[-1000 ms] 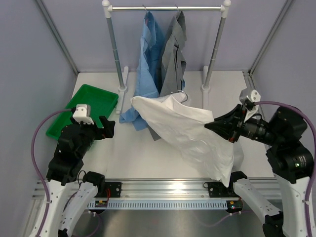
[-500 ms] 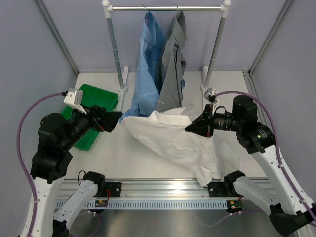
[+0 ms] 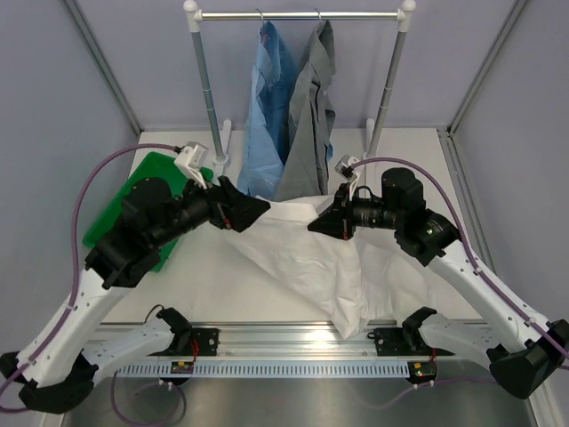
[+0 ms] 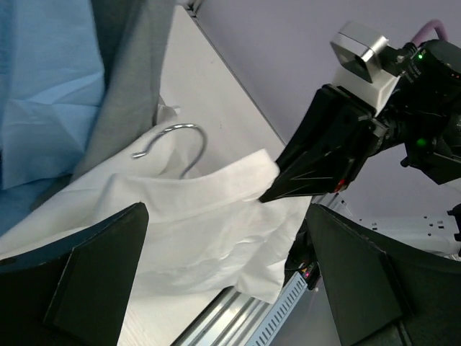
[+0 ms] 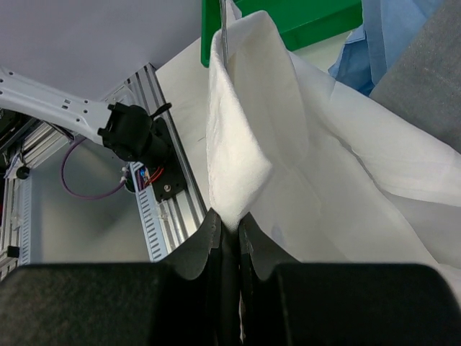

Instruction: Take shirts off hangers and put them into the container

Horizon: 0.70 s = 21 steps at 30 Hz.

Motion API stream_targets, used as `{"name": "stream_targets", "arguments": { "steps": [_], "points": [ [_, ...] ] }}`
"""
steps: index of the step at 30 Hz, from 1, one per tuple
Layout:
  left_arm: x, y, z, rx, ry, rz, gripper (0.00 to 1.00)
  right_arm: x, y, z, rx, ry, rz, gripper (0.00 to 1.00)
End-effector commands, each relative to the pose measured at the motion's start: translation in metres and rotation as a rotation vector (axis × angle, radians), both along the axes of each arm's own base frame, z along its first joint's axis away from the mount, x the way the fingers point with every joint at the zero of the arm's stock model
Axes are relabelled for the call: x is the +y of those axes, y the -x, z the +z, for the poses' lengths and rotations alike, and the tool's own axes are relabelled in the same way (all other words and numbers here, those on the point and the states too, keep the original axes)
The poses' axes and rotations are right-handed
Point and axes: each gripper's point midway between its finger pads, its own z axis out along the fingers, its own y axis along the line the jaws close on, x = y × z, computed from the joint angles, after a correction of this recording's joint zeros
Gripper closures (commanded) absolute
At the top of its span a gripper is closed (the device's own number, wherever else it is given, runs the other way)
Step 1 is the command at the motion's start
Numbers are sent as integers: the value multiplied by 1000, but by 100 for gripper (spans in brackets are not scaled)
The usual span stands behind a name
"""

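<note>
The white shirt (image 3: 307,258) hangs spread between the two arms, its hem trailing down to the front rail. My right gripper (image 3: 315,226) is shut on its collar edge (image 5: 238,166); the pinch shows plainly in the right wrist view at the right gripper (image 5: 229,225). My left gripper (image 3: 254,208) stands open just left of the collar, with nothing between its fingers (image 4: 94,277). The metal hook of a hanger (image 4: 178,141) sticks out of the white shirt (image 4: 187,223). The light blue shirt (image 3: 267,116) and the grey shirt (image 3: 308,116) hang on the rail. The green container (image 3: 147,167) lies at the left, mostly under my left arm.
The white-posted rail (image 3: 298,14) stands at the back of the table, its posts either side of the hanging shirts. Grey walls close in the left, right and back. The aluminium base rail (image 3: 293,338) runs along the near edge.
My right gripper has carried the white shirt down and leftward to the table's middle. My left arm has swung from above the container rightward to the shirt's collar, still open.
</note>
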Motion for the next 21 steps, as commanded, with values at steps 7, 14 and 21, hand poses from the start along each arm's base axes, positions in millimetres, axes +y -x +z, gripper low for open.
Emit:
{"name": "stream_targets", "arguments": {
  "steps": [7,14,21],
  "points": [
    [-24,-33,7,-96,-162,211,7,28,-1,16,-73,-55,25,100],
    [-20,-48,-16,-72,-305,311,12,32,5,15,-76,-53,42,100],
    [-26,-57,-24,-76,-318,332,25,35,7,12,-80,-47,52,100]
  ]
}}
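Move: The hanger hook stands some 4 cm to the left hand's right, 3 cm ahead and 6 below its wide-open fingers. From the left hand, the shirt shoulder pinched by the right hand is about 13 cm right, 2 back and 7 lower; the blue shirt hangs roughly 20 cm ahead, 3 right, the grey one 20 ahead, 12 right, both about 10 lower. From the right hand the hook lies some 9 cm left, 5 ahead, about level. Left hand slides 4 cm right, then 5 down and forward towards hook, starting to close; right carries shirt left. ##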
